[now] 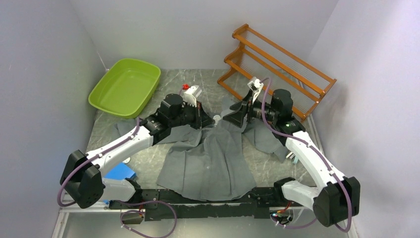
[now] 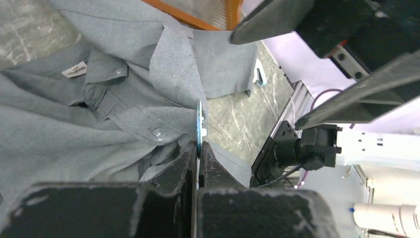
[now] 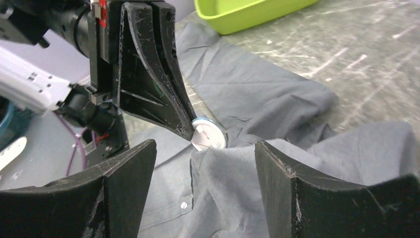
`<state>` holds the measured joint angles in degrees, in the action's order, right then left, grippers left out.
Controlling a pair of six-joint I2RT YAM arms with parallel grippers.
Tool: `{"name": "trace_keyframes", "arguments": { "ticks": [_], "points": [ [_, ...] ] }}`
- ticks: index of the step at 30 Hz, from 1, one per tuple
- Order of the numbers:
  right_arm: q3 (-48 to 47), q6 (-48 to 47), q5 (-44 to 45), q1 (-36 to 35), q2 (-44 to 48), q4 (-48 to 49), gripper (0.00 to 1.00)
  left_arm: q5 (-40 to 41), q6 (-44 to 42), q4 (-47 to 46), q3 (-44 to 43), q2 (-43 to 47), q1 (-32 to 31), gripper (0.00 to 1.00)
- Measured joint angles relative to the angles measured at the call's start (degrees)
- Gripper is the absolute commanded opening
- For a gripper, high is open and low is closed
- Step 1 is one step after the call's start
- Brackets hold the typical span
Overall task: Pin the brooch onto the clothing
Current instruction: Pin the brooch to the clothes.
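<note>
The clothing point(image 1: 208, 158), a dark-grey button-up shirt, lies spread on the table with its collar end bunched up between the two arms. My left gripper point(image 2: 199, 148) is shut on the brooch point(image 2: 199, 121), a thin round disc seen edge-on against a raised fold of shirt point(image 2: 99, 114). In the right wrist view the brooch point(image 3: 209, 135) shows its pale round face at the tip of the left fingers point(image 3: 153, 74). My right gripper point(image 3: 203, 163) is open, with a hump of shirt point(image 3: 257, 198) between its spread fingers, neither finger pressing it. From above, the left gripper point(image 1: 210, 120) and right gripper point(image 1: 229, 119) almost meet.
A green tub point(image 1: 126, 87) sits at the back left and a wooden rack point(image 1: 277, 64) at the back right. A small red-and-white fitting sits on the left gripper. A blue object point(image 1: 120, 172) rests near the left arm's base.
</note>
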<state>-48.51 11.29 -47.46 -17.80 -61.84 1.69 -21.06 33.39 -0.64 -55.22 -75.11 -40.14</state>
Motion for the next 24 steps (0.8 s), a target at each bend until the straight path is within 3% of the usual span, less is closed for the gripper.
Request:
{"name": "trace_keyframes", "arguments": {
  "ticks": [9,21,24],
  "points": [
    [-2.36,-0.87,-13.00,0.15,-10.40,3.10,0.54,-5.46,-2.84,-4.39,1.64,1.38,0.00,0.03],
    [-2.36,0.76,-19.37,0.15,-12.33,9.62,0.33,-9.64,-3.82,-6.03,1.64,1.38,0.00,0.03],
    [-2.36,1.18,-20.17,0.15,-12.59,10.40,0.23,-9.94,-3.82,-6.03,1.64,1.38,0.00,0.03]
  ]
}}
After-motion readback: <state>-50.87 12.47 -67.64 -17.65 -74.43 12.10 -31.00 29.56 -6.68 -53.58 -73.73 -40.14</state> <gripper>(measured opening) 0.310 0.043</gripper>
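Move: My left hand still pinches the brooch, its middle about 1 cm ahead of and 1 cm to the right of that hand. From my open right hand the brooch lies some 5 cm to the left, about 1 cm ahead and 4 cm lower. The clothing's raised fold stands about 3 cm to the right hand's left, level fore and aft, 5 cm below. The clothing's right sleeve lies roughly 13 cm to its right, 5 cm back and 22 cm below. I bring my right hand about 3 cm left to the brooch, dipping a couple of centimetres and coming half back up, while it swings some 20 degrees counter-clockwise and its fingers close from wide to about a third open around the rim. My left hand keeps its pinch and draws the brooch back and up about 3 cm, turning slightly clockwise. ##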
